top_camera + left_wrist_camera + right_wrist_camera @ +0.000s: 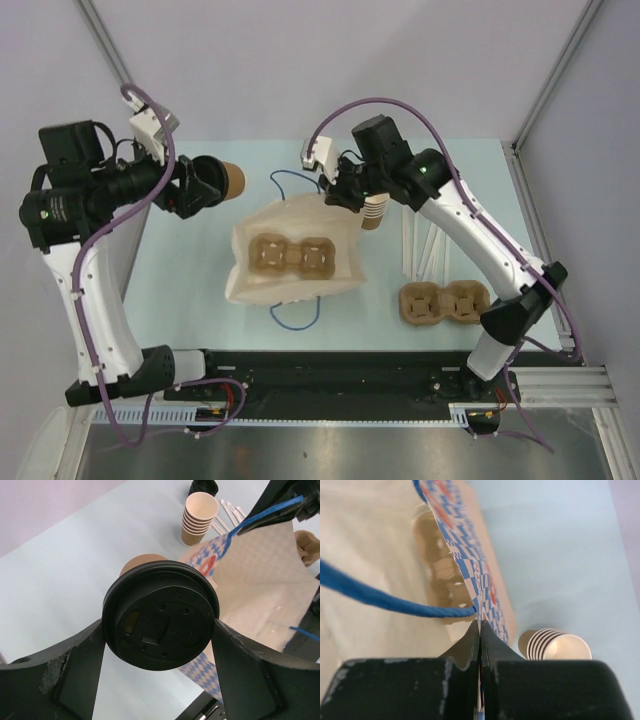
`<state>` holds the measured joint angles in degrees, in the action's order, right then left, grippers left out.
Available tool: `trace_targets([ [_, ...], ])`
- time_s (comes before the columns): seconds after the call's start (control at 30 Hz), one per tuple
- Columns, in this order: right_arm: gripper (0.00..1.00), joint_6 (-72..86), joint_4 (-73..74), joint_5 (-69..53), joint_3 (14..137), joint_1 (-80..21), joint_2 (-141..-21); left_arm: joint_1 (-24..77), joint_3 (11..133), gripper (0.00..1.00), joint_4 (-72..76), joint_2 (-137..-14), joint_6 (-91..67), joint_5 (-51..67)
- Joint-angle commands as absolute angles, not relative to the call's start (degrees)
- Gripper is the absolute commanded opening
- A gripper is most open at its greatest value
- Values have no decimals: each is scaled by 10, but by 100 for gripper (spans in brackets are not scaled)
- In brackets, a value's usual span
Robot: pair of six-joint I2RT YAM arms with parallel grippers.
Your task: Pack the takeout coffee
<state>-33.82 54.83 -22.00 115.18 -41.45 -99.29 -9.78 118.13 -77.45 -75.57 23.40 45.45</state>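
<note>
The takeout coffee [160,615], a tan cup with a round black lid, lies sideways in the air left of the bag, with my left gripper [159,626] shut on the lid's rim. From above, the cup [232,179] sticks out of the left gripper [205,185] toward the bag. The white paper bag [295,255] stands open in the middle with a brown cup carrier [292,256] inside. My right gripper [345,197] is at the bag's far right corner. In the right wrist view this gripper [480,626] is shut on the bag's blue-checked top edge [465,565].
A stack of lidless tan cups [374,212] stands just right of the bag, close to the right gripper. A second cup carrier [443,302] and pale sticks [420,250] lie to the right. Black lids [202,487] sit at the far edge. Blue bag handles [297,318] loop outward.
</note>
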Motion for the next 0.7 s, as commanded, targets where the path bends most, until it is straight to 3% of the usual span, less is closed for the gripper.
trace_targets([
  [0.0, 0, -301, 458, -172, 1108, -444, -932, -101, 1157, 22, -819, -718, 281, 502],
  [0.27, 0, -276, 380, -86, 1001, -487, -874, -101, 1147, 21, -806, -650, 269, 497],
  [0.4, 0, -262, 385, -90, 1007, -490, -879, -100, 1155, 21, -840, -632, 296, 510],
  [0.47, 0, -258, 392, -94, 1014, -490, -887, -100, 1147, 13, -841, -618, 309, 490],
  [0.67, 0, -255, 396, -98, 1031, -490, -903, -92, 1117, 15, -840, -573, 365, 490],
])
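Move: The cup holder in the bag is some 18 cm to the right of the left hand, which already holds the lidded coffee, about 4 ahead and 31 below. From the right hand, already shut on the bag's far rim, the cup holder sits about 6 cm left, 3 back and 20 below. The cup stack stands roughly 16 cm ahead of the right hand and 15 to its right, and the spare holder 7 back and 32 right, both on the table. Back towards its base and somewhat up goes the left hand, about 9 cm, tipping its fingers upward some 15 degrees, with the lidded coffee still firmly between them and clear of the bag. The right hand keeps its pinch on the far rim, draws it back about 3 cm, first rising 1.5 cm, then sinking a little more than that and holding. ##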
